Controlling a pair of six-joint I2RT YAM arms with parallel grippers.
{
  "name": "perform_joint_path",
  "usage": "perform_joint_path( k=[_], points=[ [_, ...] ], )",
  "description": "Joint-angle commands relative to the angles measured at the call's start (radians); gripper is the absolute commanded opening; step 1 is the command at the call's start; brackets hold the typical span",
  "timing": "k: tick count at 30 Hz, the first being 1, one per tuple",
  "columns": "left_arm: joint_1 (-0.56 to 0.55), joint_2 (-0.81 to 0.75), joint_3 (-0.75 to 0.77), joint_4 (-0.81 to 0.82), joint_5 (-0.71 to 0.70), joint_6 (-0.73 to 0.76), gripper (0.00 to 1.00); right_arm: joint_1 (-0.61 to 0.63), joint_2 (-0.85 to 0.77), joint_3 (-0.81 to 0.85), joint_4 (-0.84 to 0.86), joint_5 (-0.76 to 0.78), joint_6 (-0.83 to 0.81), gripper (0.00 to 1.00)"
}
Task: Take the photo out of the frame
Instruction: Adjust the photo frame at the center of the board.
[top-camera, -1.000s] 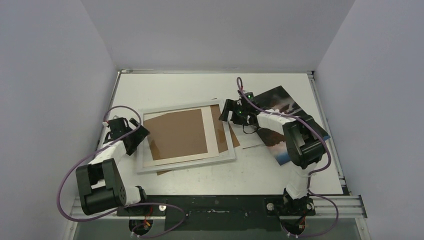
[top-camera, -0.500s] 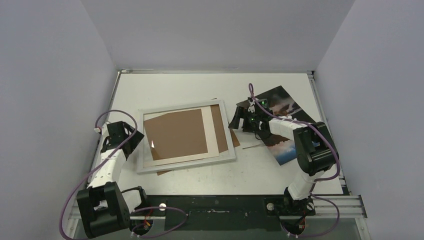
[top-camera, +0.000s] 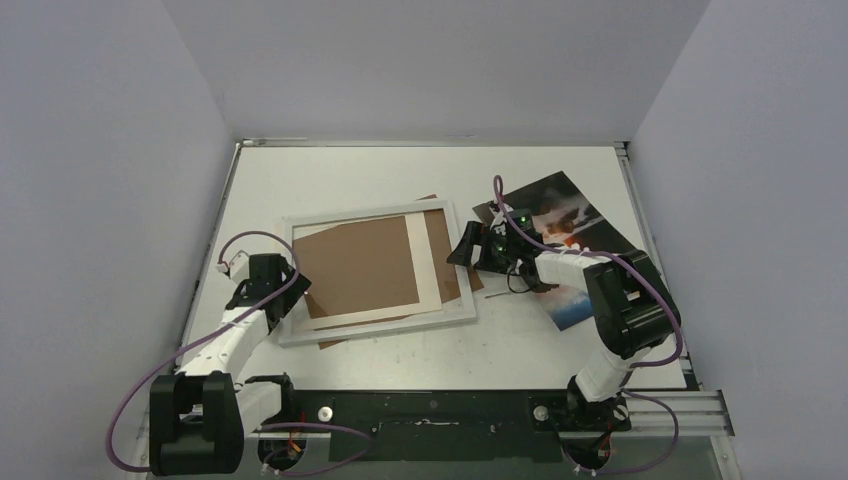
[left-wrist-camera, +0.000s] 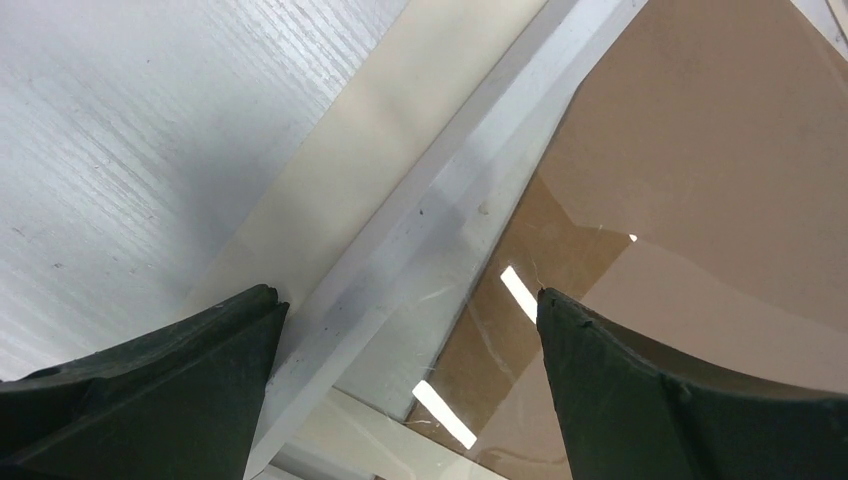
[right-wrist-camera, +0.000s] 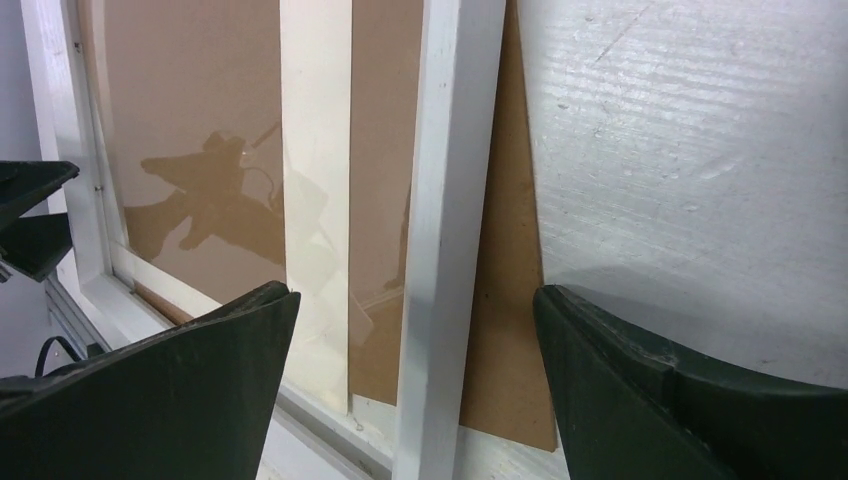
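The frame (top-camera: 380, 327) lies flat at the table's centre, a narrow white border around a brown board (top-camera: 360, 265) and a cream mat (top-camera: 425, 262). The photo (top-camera: 556, 203), a dark print with an orange glow, lies on the table to the right, outside the frame and partly under my right arm. My left gripper (top-camera: 288, 291) is open, its jaws straddling the frame's left border (left-wrist-camera: 430, 230). My right gripper (top-camera: 463, 250) is also open, straddling the frame's right border (right-wrist-camera: 445, 200). Neither holds anything. In the wrist views the left gripper (left-wrist-camera: 405, 300) and right gripper (right-wrist-camera: 410, 295) sit low over the frame.
A brown board sticks out from under the frame at its right side (right-wrist-camera: 510, 300) and near edge (top-camera: 335, 343). The white table (top-camera: 330, 175) is boxed in by grey walls on three sides. A black rail (top-camera: 430, 410) with the arm bases runs along the near edge.
My left gripper has swung in to the frame's left border. My right gripper has shifted toward the near edge along the frame's right border. Both jaws stayed open.
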Motion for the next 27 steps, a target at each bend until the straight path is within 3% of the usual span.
perform_joint_path(
  k=[1, 7, 16, 20, 27],
  points=[
    [-0.115, 0.034, -0.066, 0.076, 0.182, -0.204, 0.97, 0.091, -0.022, -0.07, 0.039, -0.142, 0.171, 0.9],
    [-0.176, 0.049, -0.022, 0.096, 0.216, -0.247, 0.97, 0.0, -0.034, -0.023, -0.02, -0.152, 0.141, 0.9],
    [-0.236, 0.115, 0.013, 0.186, 0.227, -0.295, 0.97, 0.006, 0.016, 0.034, -0.012, -0.136, 0.143, 0.9],
    [-0.211, 0.245, 0.071, 0.26, 0.254, -0.261, 0.97, 0.005, 0.053, 0.097, -0.053, -0.112, 0.141, 0.92],
    [-0.214, 0.486, 0.25, 0.363, 0.3, -0.234, 0.97, 0.037, 0.015, -0.011, 0.078, -0.053, 0.263, 0.92]
  ],
)
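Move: The photo frame's left side lies between the left hand's open fingers; its middle is about 16 cm to that hand's right and 7 cm ahead. The right hand straddles the right side, with the frame's middle some 19 cm to its left and level front to back. From the right hand, the cream strip is about 8 cm left and 1 cm ahead, the brown backing board's middle roughly 17 cm left and level, and the loose photo some 20 cm right and 4 cm ahead. With its outer finger still against the outside of the left rail, the left hand eases about 3 cm right, then drives forward, some 7.5 cm in all and fastest at the end. The right hand, still astride the right rail, goes about 4.5 cm forward and 3 cm right, turning some 15 degrees clockwise. Both grippers stay open, low over the board. ##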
